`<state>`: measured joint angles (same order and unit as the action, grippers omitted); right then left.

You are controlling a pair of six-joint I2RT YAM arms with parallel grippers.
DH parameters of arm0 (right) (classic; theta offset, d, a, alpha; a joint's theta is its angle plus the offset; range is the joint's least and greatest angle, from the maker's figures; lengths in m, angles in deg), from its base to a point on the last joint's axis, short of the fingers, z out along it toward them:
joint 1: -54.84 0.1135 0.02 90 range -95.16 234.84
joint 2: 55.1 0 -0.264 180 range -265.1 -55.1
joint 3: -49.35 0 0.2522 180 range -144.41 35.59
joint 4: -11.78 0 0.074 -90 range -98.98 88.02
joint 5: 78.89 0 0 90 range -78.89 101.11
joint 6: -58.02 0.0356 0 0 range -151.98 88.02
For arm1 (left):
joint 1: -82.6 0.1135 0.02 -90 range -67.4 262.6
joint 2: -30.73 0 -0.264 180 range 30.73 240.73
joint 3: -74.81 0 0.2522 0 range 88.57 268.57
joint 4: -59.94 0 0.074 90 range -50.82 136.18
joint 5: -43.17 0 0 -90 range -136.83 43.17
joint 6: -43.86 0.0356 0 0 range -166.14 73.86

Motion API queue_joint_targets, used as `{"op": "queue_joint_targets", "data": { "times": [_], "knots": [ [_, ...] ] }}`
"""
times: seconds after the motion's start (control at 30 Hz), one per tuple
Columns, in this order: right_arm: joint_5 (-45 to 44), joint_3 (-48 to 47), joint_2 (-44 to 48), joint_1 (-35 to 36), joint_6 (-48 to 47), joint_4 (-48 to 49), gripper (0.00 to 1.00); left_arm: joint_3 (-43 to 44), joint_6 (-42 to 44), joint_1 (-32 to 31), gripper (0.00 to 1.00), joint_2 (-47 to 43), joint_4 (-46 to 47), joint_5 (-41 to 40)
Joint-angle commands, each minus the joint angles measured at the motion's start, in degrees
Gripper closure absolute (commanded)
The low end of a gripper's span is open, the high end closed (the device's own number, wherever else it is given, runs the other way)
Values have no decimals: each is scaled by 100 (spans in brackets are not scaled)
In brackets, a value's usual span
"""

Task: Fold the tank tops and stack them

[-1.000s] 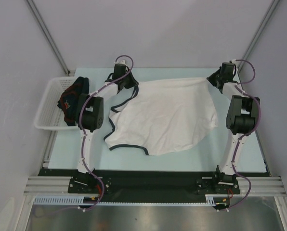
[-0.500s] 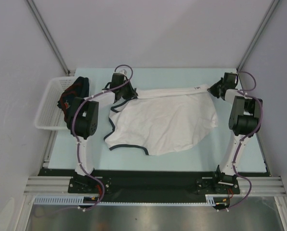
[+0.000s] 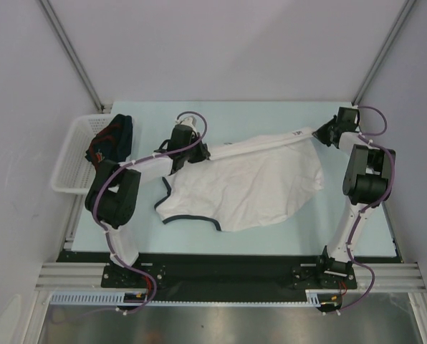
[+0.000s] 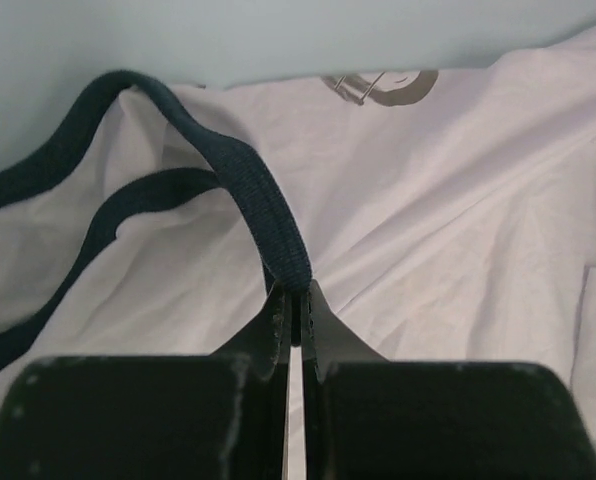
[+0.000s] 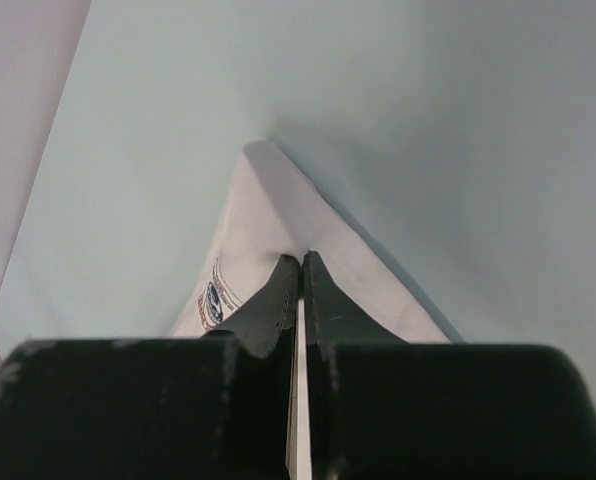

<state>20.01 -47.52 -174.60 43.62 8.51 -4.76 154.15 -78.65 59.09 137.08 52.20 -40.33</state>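
The white tank top (image 3: 249,186) with dark trim lies spread across the middle of the table. Its far edge is lifted and pulled taut between my two grippers. My left gripper (image 3: 192,150) is shut on the dark strap (image 4: 268,215), pinched at the fingertips (image 4: 296,292) over the white cloth (image 4: 448,200). My right gripper (image 3: 316,133) is shut on the top's white corner (image 5: 268,195), fingertips (image 5: 300,262) beside a small printed label (image 5: 211,300). The navy tank top (image 3: 109,140) with dark-red trim lies bunched in the basket at the left.
A white plastic basket (image 3: 66,172) stands at the table's left edge. The pale blue table (image 3: 271,115) is closed in by grey walls at the back and both sides. The arm bases sit on the near rail.
Both grippers have moved toward the near side with the white top's far edge. That edge is still off the table and now hangs as a taut band over the rest of the cloth.
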Motion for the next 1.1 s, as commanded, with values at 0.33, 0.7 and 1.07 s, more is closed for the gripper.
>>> {"op": "queue_joint_targets", "data": {
  "times": [0.33, 0.7, 1.07],
  "knots": [
    [-530, 567, 471, -143, 170, -12, 100, -1230, -247, -365, 100, -694, 548, -896],
    [-741, 1112, 700, -143, 275, 182, 93, -1803, -247, -488, 83, -1028, 874, -782],
    [-882, 1700, 1357, -152, 187, 514, 50, -2277, -238, -646, 48, -1641, 866, -1002]
  ]
}}
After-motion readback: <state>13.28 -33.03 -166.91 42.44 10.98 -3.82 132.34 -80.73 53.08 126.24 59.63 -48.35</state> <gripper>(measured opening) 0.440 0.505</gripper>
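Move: Back and below both hands lies the spread tank top they are laying the pinched edge onto. The left hand's landing spot is some 6 cm back, 1 cm left and 4 cm down; the navy hem's middle lies about 20 cm back and 6 cm left, 6 cm below. From the right hand the landing spot is roughly 5 cm back, straight in line and 4 cm down, with the tank top's middle about 18 cm back, 26 cm left and 6 cm below. Drawing the still pinched far edge back and down over the spread cloth, both hands go about 5 cm back and 4 cm down, then open and let go of it. The left slides on back another 3 cm as its fingers spread to about half; the right tips some 8 degrees further down, then eases back and to its right, rising a little and turning slightly clockwise. ##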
